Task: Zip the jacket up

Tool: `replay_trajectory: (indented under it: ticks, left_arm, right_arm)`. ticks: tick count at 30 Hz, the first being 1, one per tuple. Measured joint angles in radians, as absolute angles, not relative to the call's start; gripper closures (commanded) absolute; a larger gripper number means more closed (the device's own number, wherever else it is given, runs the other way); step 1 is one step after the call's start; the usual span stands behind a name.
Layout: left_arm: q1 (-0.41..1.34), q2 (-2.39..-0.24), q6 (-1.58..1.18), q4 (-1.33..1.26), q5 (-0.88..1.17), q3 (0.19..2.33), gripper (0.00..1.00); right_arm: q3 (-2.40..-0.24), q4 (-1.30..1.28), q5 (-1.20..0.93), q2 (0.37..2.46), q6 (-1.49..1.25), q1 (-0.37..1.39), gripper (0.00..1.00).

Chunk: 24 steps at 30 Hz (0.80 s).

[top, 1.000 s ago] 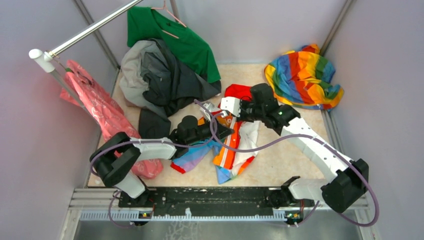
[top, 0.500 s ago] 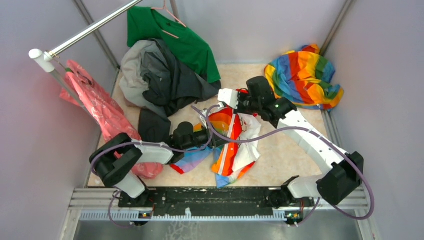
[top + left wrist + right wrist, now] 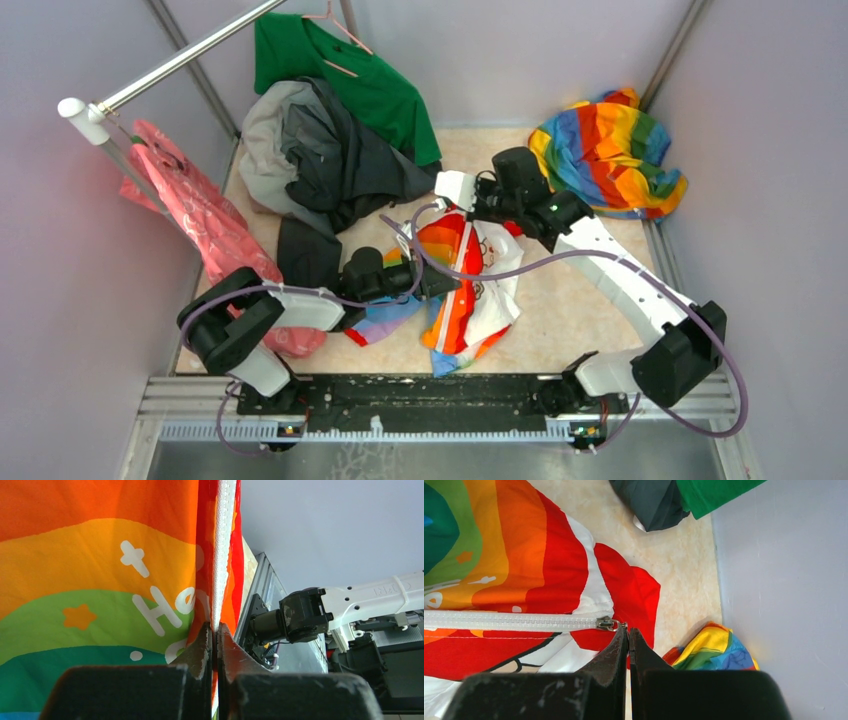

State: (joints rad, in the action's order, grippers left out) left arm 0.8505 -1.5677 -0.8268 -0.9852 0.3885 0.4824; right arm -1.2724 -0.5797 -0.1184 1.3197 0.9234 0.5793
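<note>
The jacket (image 3: 478,285) lies stretched between my two grippers, its rainbow panel and white front up. My left gripper (image 3: 441,283) is shut on the jacket's front at the zipper, partway along it; in the left wrist view the white zipper teeth (image 3: 223,540) run straight up from the pinched jaws of the left gripper (image 3: 215,630), beside the rainbow panel (image 3: 100,570) with white lettering. My right gripper (image 3: 452,190) is shut at the far end. In the right wrist view the right gripper (image 3: 628,630) pinches the pull of the metal slider (image 3: 606,623), the closed zipper (image 3: 509,621) trailing left, the red hood (image 3: 631,592) just beyond.
A dark grey garment (image 3: 330,160) and a green shirt (image 3: 350,70) are heaped at the back left under a metal rail (image 3: 180,60). A pink bag (image 3: 200,225) hangs at the left. An all-rainbow cloth (image 3: 605,150) lies in the back right corner by the wall.
My right gripper has moved toward the back with the slider, pulling the jacket taut and its front flatter. My left gripper has shifted slightly nearer, still holding the jacket's front at the zipper.
</note>
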Motion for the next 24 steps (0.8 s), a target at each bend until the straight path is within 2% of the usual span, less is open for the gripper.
replay_trajectory:
  ticks: [2, 3, 6, 11, 16, 20, 23, 24]
  left_arm:
    - [0.850, -1.567, -0.830, -0.991, 0.393, 0.480, 1.00]
    - [0.850, -1.567, -0.831, -0.993, 0.395, 0.479, 0.94]
    - [0.850, -1.567, -0.836, -0.999, 0.403, 0.479, 0.69]
    - [0.853, -1.529, -0.815, -0.912, 0.440, 0.480, 0.49]
    - [0.853, -1.364, -0.711, -0.727, 0.414, 0.497, 0.34]
    - [0.853, -1.195, -0.612, -0.617, 0.366, 0.497, 0.18]
    - [0.853, -1.107, -0.544, -0.572, 0.339, 0.497, 0.02]
    - [0.853, -1.085, -0.527, -0.557, 0.331, 0.497, 0.01]
  right_arm:
    - [-1.272, -0.583, -0.116, 1.320, 0.923, 0.579, 1.00]
    - [-1.274, -0.587, -0.115, 1.320, 0.923, 0.579, 1.00]
    - [-1.278, -0.593, -0.121, 1.320, 0.915, 0.578, 1.00]
    - [-1.278, -0.560, -0.157, 1.320, 0.885, 0.546, 1.00]
    - [-1.272, -0.533, -0.282, 1.319, 0.815, 0.470, 0.98]
    - [-1.235, -0.494, -0.403, 1.305, 0.749, 0.414, 0.95]
    - [-1.197, -0.465, -0.490, 1.297, 0.693, 0.386, 0.94]
    - [-1.184, -0.448, -0.527, 1.296, 0.670, 0.374, 0.94]
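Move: The left fingertips are shut on the zip band partway down the jacket, with the zipper pull about 14 cm ahead, 3 cm right and 11 cm higher. From that hand, the blue-purple sleeve lies some 14 cm left, 6 cm back and 12 cm below; the hem is about 14 cm straight back and 12 cm below. The right fingertips hold the zipper pull; from them the red collar lies roughly 3 cm ahead, 3 cm right and 12 cm below. The left fingers let go of the zip band, opening nearly wide; the hand first eases back a centimetre or two, then lifts about 8 cm and draws some 4 cm left, away from the band, rolling about 20 degrees. The right hand stays nearly in place at the top of the zip, fingers all but shut on the pull, and turns roughly 25 degrees, its left side rising and its fingers tipping down. ##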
